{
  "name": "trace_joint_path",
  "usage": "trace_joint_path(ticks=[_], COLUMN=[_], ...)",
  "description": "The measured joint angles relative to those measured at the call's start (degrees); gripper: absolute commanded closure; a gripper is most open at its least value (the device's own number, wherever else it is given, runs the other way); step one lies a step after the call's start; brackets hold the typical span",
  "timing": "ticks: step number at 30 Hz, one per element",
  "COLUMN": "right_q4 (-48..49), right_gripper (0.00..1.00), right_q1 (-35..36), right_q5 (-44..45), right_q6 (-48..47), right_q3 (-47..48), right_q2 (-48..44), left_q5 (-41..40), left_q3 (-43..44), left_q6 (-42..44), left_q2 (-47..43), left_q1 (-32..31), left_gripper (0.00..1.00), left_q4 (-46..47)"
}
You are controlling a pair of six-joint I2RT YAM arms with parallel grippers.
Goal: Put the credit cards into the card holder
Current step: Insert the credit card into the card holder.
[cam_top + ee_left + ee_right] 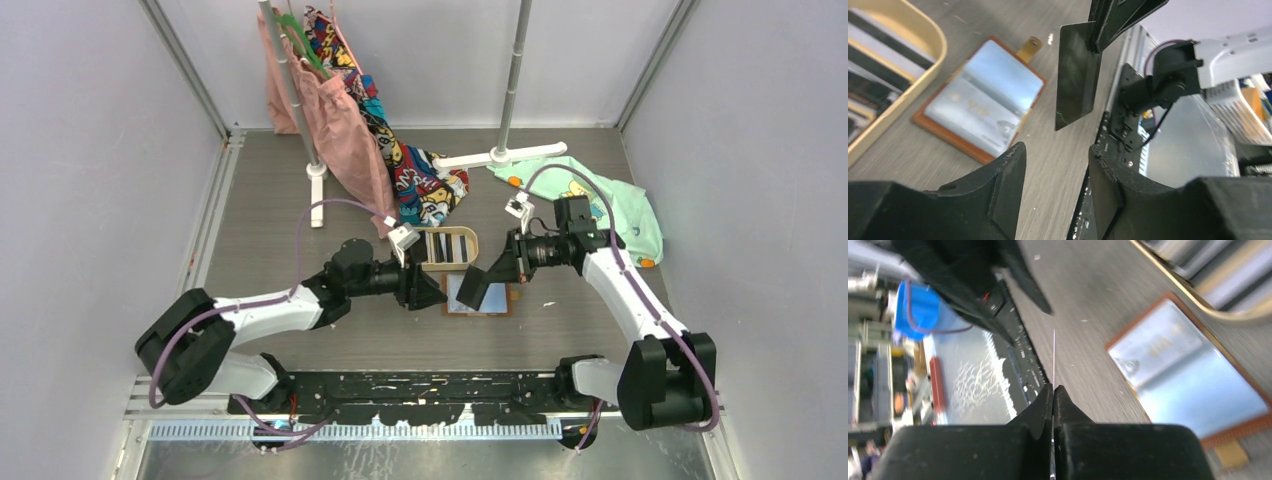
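The card holder [497, 300] [980, 107] [1188, 370] lies open flat on the table, its clear pockets facing up. My right gripper [492, 274] [1053, 387] is shut on a dark credit card [472, 287] [1075, 75], holding it on edge above the holder; in the right wrist view the credit card [1053, 357] shows only as a thin line. My left gripper [436, 292] [1055, 150] is open with nothing between its fingers, just left of the held card. More credit cards [440, 247] [873, 55] lie in the oval tray.
The oval wooden tray [470, 236] [933, 35] [1198, 310] sits just behind the holder. A clothes rack with hanging garments [345, 130] stands at the back, a green cloth [620, 205] at the back right. The black base rail [430, 385] runs along the near edge.
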Motion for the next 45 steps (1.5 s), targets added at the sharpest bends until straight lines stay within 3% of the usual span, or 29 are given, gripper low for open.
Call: trace_joint_path(ticks=[4, 8, 17, 35, 45], right_q4=[6.82, 12.17, 16.15, 17.59, 19.63], right_gripper=[0.99, 0.99, 0.99, 0.99, 0.99], right_q1=[-4.09, -5.2, -5.22, -5.33, -5.31], right_q5=[7.08, 13.7, 21.75, 22.12, 17.77], right_q6=[10.56, 17.46, 23.63, 26.43, 28.13], right_q3=[-5.46, -8.13, -9.53, -9.53, -9.55], right_q2=[-2.14, -1.6, 4.81, 10.75, 16.79], left_q5=[-5.66, -8.35, -13.62, -17.68, -19.26], left_q3=[-0.13, -0.13, -0.17, 1.84, 4.92], left_q6=[0.66, -0.13, -4.52, -8.11, -8.63], left_q2=[-3.04, -0.7, 6.78, 11.56, 12.66], left_q1=[0.0, 0.0, -0.63, -1.36, -1.57], left_gripper=[0.47, 0.46, 0.47, 0.51, 0.52], left_q4=[-5.6, -7.93, -9.2, -12.02, -16.39])
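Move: The right hand, holding a black card, has the open card holder about 3 cm ahead, 1 cm to its left and 16 cm below. The card box stands some 12 cm beyond the holder and 8 cm farther left. From the empty left hand, the holder lies roughly 6 cm ahead, 9 cm to the right and 14 cm below; the box is about 18 cm ahead and 1 cm to the right. Both hands sink about 12 cm, right carrying its card forward onto the holder, left open beside its edge. ##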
